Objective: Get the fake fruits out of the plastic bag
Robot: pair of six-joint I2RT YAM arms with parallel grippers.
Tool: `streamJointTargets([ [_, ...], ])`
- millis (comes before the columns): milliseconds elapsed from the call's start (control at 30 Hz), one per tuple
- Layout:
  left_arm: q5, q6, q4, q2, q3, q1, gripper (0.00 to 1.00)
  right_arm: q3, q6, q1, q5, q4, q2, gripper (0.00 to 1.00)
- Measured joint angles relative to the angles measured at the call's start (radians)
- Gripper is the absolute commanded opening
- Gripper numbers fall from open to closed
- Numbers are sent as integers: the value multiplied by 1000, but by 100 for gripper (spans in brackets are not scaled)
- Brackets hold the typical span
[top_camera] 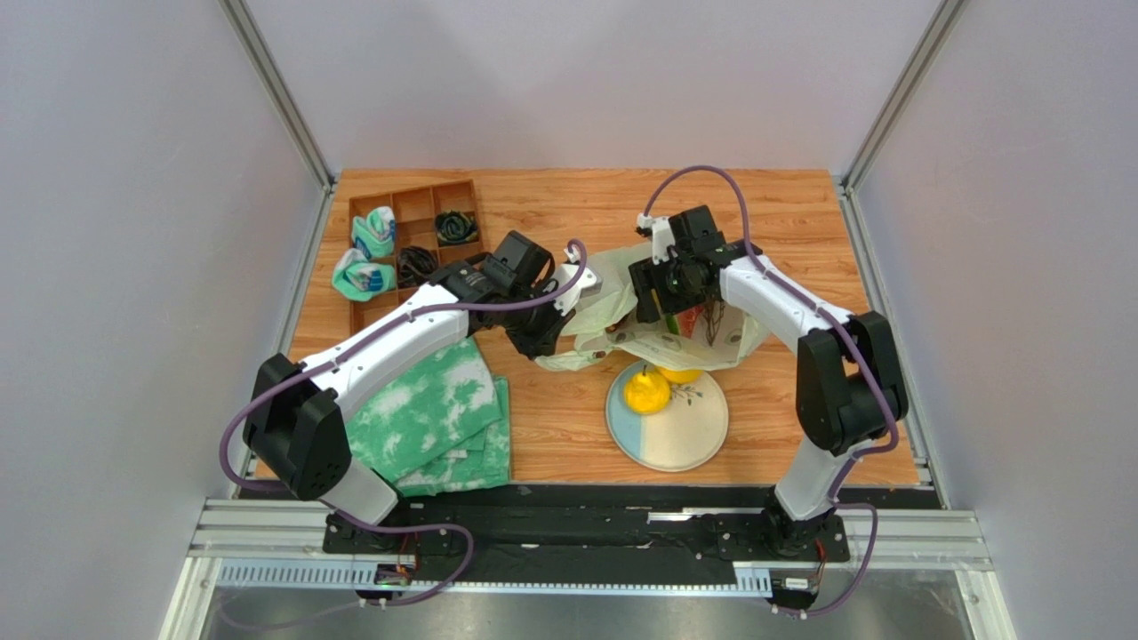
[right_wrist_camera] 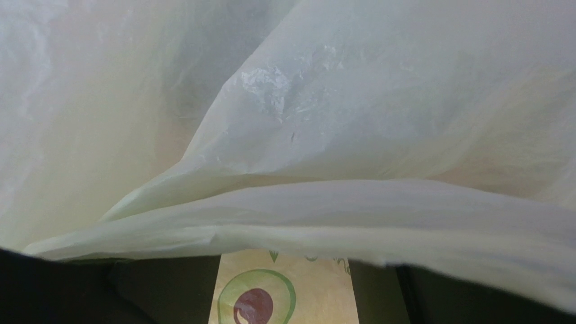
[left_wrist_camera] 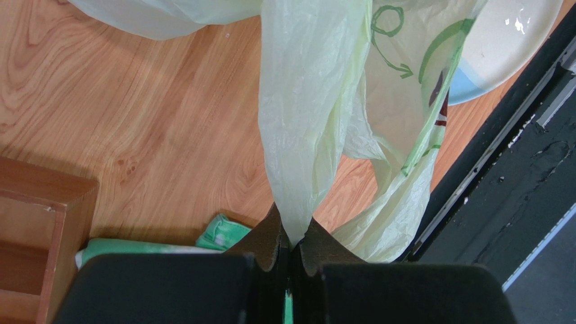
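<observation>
The plastic bag (top_camera: 604, 310) lies crumpled mid-table, pale yellow-green with an avocado print. My left gripper (top_camera: 545, 331) is at its left side. In the left wrist view the left gripper (left_wrist_camera: 295, 241) is shut on a pinched fold of the bag (left_wrist_camera: 311, 101), which hangs stretched from the pads. My right gripper (top_camera: 668, 314) reaches into the bag from above. In the right wrist view its dark fingers (right_wrist_camera: 162, 290) stand apart, with only bag film (right_wrist_camera: 378, 121) draped over them. Two yellow fake fruits (top_camera: 645, 392) (top_camera: 681, 376) rest on the plate (top_camera: 688, 440), the farther one at the bag's edge.
A green-and-white cloth (top_camera: 434, 414) lies folded at the left, under the left arm. A wooden compartment box (top_camera: 408, 240) with small items stands at the back left. The black rail (top_camera: 588, 500) runs along the near edge.
</observation>
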Motion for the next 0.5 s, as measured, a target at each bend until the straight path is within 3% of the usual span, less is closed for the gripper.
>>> streamJointTargets([
  [267, -10, 1, 0, 0, 0, 0, 0, 76, 13, 0, -97, 15, 67, 86],
  [500, 93, 12, -14, 2, 29, 0, 0, 144, 23, -3, -134, 22, 114, 86],
])
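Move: The yellow fruit still in the bag is largely hidden under the right gripper, roughly 2 cm ahead, 1 cm to its left and 4 cm below. The watermelon slice lies about 4 cm to that gripper's right and 1 cm back; the lemon on the plate some 9 cm back and 3 cm right, the yellow pear 12 cm back and 2 cm left. From the left gripper, which pinches the bag's rim, the hidden yellow fruit is about 17 cm right and 9 cm ahead. Push the right gripper about 4.5 cm left and forward inside the bag, rising only a centimetre, and spread its already open fingers wider against the draped plastic while its left side tips up some 8 degrees. Keep the left gripper shut on the rim, holding still at first, then ease it up and to the right by barely 2 cm. ##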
